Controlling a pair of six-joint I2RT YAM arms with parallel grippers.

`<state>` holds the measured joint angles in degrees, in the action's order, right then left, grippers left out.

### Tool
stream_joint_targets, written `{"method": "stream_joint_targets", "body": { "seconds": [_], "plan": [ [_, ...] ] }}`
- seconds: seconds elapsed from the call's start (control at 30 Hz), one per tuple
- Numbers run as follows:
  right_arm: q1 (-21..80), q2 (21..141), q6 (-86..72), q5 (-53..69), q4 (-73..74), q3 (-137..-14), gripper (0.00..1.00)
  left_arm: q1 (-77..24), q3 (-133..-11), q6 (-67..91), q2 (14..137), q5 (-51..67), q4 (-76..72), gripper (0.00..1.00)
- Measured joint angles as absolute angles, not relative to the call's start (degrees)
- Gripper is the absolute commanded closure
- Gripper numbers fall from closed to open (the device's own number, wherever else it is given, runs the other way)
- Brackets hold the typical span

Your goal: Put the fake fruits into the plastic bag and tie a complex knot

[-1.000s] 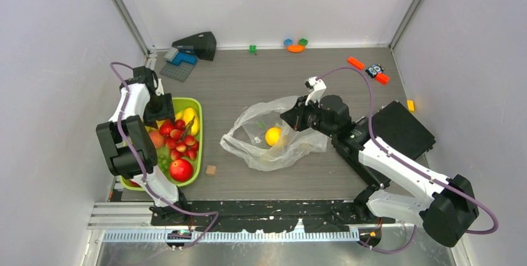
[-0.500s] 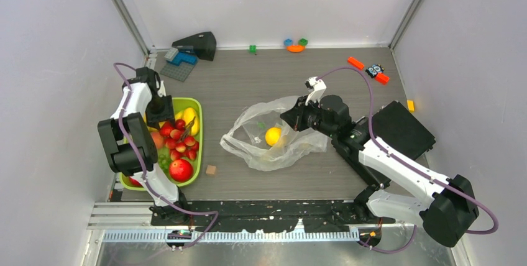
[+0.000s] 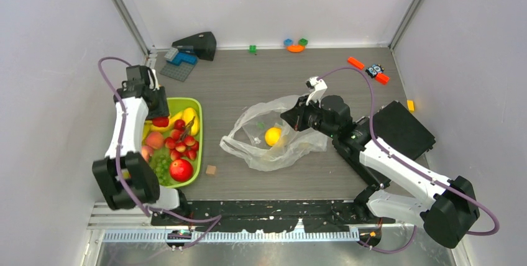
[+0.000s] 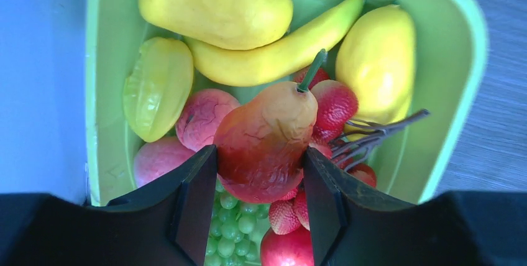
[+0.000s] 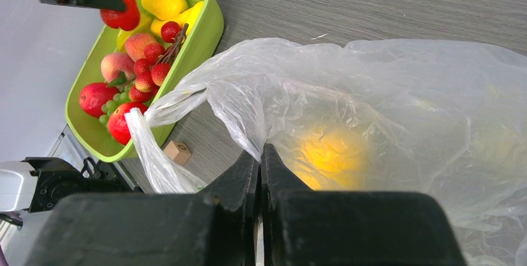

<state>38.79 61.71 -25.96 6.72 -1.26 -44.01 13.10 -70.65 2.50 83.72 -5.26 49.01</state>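
My left gripper [image 4: 260, 153] is shut on a red-orange fake pear [image 4: 267, 142] and holds it above the lime-green tray [image 3: 196, 148]. From the top view the pear [image 3: 160, 121] hangs over the tray's far end. Under it lie other fake fruits: a yellow mango [image 4: 214, 6], a banana [image 4: 279, 55], green grapes [image 4: 239, 229], strawberries [image 4: 334, 104] and a red apple [image 3: 181, 169]. The plastic bag [image 3: 273, 145] lies mid-table with a yellow lemon [image 3: 273, 136] inside. My right gripper [image 5: 261, 151] is shut on the bag's rim [image 5: 242, 117], holding it up. No knot shows.
A small brown cube [image 3: 211, 169] lies between the tray and the bag. Toy bricks [image 3: 296, 45] and a black wedge [image 3: 197, 45] sit along the back wall. A black box [image 3: 404, 130] stands at the right. More bricks [image 3: 371, 70] lie at the far right.
My left gripper closed on the pear in the tray and lifted it, the arm stretching toward the tray's far end. The right arm and bag stayed still.
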Motion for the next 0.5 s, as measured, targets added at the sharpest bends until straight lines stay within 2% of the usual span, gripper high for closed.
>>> {"method": "stream_joint_targets", "body": {
  "seconds": [0.17, 0.5],
  "plan": [
    [38.79, 61.71, -25.93, 6.66, -1.26, -44.01, 0.95, 10.00, -67.75, 2.15, 73.69, -5.32, 45.58, 0.64],
    [38.79, 61.71, -25.93, 6.55, -1.15, -44.01, 0.95, -7.88, -61.28, -1.72, 58.35, 1.98, 39.38, 0.65]
  ]
}}
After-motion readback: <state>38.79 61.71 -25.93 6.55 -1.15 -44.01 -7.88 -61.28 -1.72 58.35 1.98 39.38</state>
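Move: From the left hand, which already holds the red-yellow pear over the green bin, the plastic bag's open mouth lies some 30 cm to the right, about level with it and 10 cm lower. The orange fruit in the bag is roughly 38 cm right and 1 cm back; the bin's middle is about 4 cm back and 2 cm left. The wooden block sits about 14 cm right, 13 cm back. From the right hand, the mouth is about 10 cm left, level, and 17 cm below. Keeping the pear pinched, the left hand first rises out of the bin, then sweeps right towards the plastic bag while still climbing, about 13 cm across and 9 cm up in all, the wrist turning some 30 degrees clockwise and the fingers tipping up from pointing steeply down. The right hand stays in place with its fingers shut on the bag's edge, holding it while the left hand comes over. ##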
